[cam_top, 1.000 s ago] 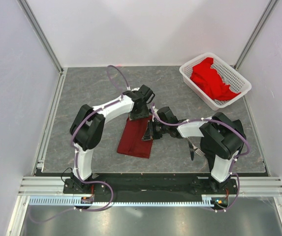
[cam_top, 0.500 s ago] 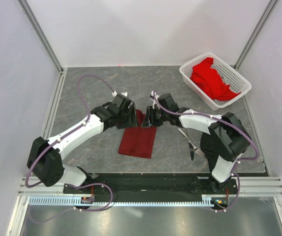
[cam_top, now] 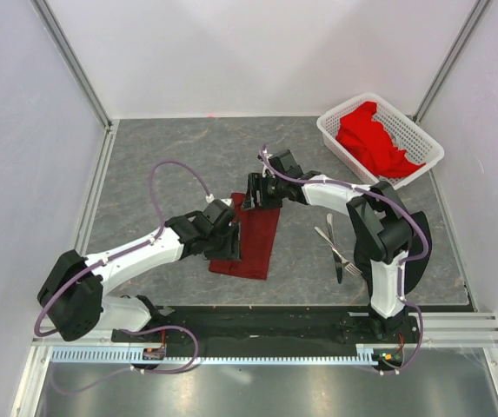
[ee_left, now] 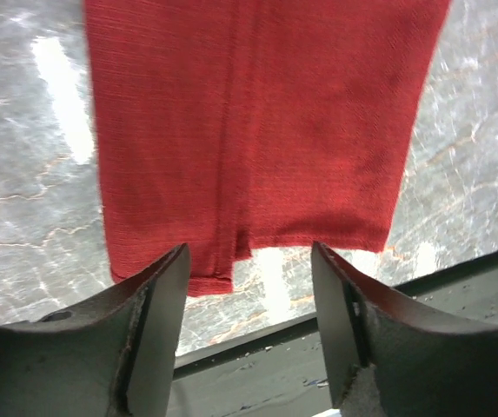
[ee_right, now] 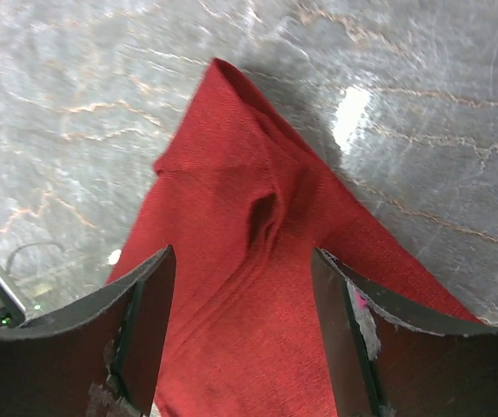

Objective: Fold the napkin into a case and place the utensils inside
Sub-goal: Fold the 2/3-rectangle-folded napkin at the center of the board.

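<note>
The napkin (cam_top: 253, 243) lies on the table folded into a narrow maroon case. Its near end (ee_left: 257, 130) shows a seam and a small step between layers. My left gripper (cam_top: 231, 245) hovers open over the near-left part, and its jaws (ee_left: 249, 261) frame the near edge with nothing between them. My right gripper (cam_top: 255, 193) is open above the far end, jaws (ee_right: 242, 261) on either side of a raised pucker (ee_right: 266, 208) in the cloth. The utensils (cam_top: 335, 246), a silver fork and knife, lie crossed on the table to the right of the napkin.
A white lattice basket (cam_top: 422, 130) holding bright red cloths (cam_top: 375, 139) stands at the back right corner. A black strip (ee_left: 318, 365) marks the table's near edge. Metal rails and white walls enclose the grey marbled table (cam_top: 162, 156).
My left arm has pulled back from the napkin's far end to its near-left side, still open. My right gripper has opened, let go of the cloth, and shifted to the far end.
</note>
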Motion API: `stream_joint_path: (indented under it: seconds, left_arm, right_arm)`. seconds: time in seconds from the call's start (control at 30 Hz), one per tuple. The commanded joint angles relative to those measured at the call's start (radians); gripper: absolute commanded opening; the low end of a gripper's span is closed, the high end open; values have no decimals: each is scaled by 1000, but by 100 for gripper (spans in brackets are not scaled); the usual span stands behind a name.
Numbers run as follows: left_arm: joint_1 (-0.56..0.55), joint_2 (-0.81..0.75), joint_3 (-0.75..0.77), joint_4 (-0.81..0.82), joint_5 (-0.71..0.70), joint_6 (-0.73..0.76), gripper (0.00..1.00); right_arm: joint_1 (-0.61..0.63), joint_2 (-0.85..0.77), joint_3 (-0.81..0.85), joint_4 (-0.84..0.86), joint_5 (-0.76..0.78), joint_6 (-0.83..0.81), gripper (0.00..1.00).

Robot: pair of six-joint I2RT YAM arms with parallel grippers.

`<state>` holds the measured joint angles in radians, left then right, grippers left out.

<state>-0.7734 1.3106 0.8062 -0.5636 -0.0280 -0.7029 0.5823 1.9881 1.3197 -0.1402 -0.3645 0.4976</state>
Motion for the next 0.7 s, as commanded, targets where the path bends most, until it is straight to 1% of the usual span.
stream_joint_path:
  seconds: [0.0,0.03,0.17,0.2,0.27,0.3,0.37,0.5,0.57,0.6,0.67]
  left_arm:
    - [-30,16,-9,53,-55,-20,60]
    - [-32,30,-10,51,-56,-23,56]
    - [-35,55,-15,65,-72,-29,52]
    - [-35,64,-16,67,-73,-30,51]
    - [-35,85,-21,77,-69,-36,46]
    - [-33,91,-27,82,-64,-49,45]
    - [-35,111,-36,88,-64,-72,43]
    - [-35,134,-77,117,-40,-118,40]
    - [-35,134,-94,145,-27,-132,37]
    - [-35,131,-114,155,-12,-144,36]
    - [-35,133,-130,174,0,-153,34]
  right_arm:
    - [-1,28,59,-22,15,-22,70]
    - [1,37,67,-21,18,-24,69]
    - [1,52,84,-22,44,-24,60]
    - [1,55,87,-24,48,-25,56]
    - [1,72,104,-25,55,-24,52]
    - [1,78,111,-29,55,-24,46]
    - [1,90,118,-33,73,-25,41]
    - [-9,101,107,-38,104,-42,28]
    - [-12,107,107,-45,122,-53,21]
    - [-15,109,108,-47,133,-69,12]
    - [-16,113,108,-50,150,-88,6]
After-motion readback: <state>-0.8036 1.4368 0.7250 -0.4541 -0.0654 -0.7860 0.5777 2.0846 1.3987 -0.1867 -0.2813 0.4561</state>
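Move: The napkin's raised fold at its far end lies about 2 cm ahead of the right hand, 1 cm to its right and 3 cm below; the napkin's far left corner is some 5 cm left and 5 cm ahead, the knife about 21 cm right and 14 cm back. For the left hand, the seam at the near edge lies about 2 cm back and 6 cm below, with the near right corner about 9 cm right and 4 cm back. The right fingers close almost shut and pinch the raised fold at the napkin's far end, easing about 3 cm down and 2 cm forward to reach it. Meanwhile the left hand, after hardly stirring, sinks some 5 cm and 1 cm back onto the seam just inside the near edge, its fingers closing about halfway around it. ##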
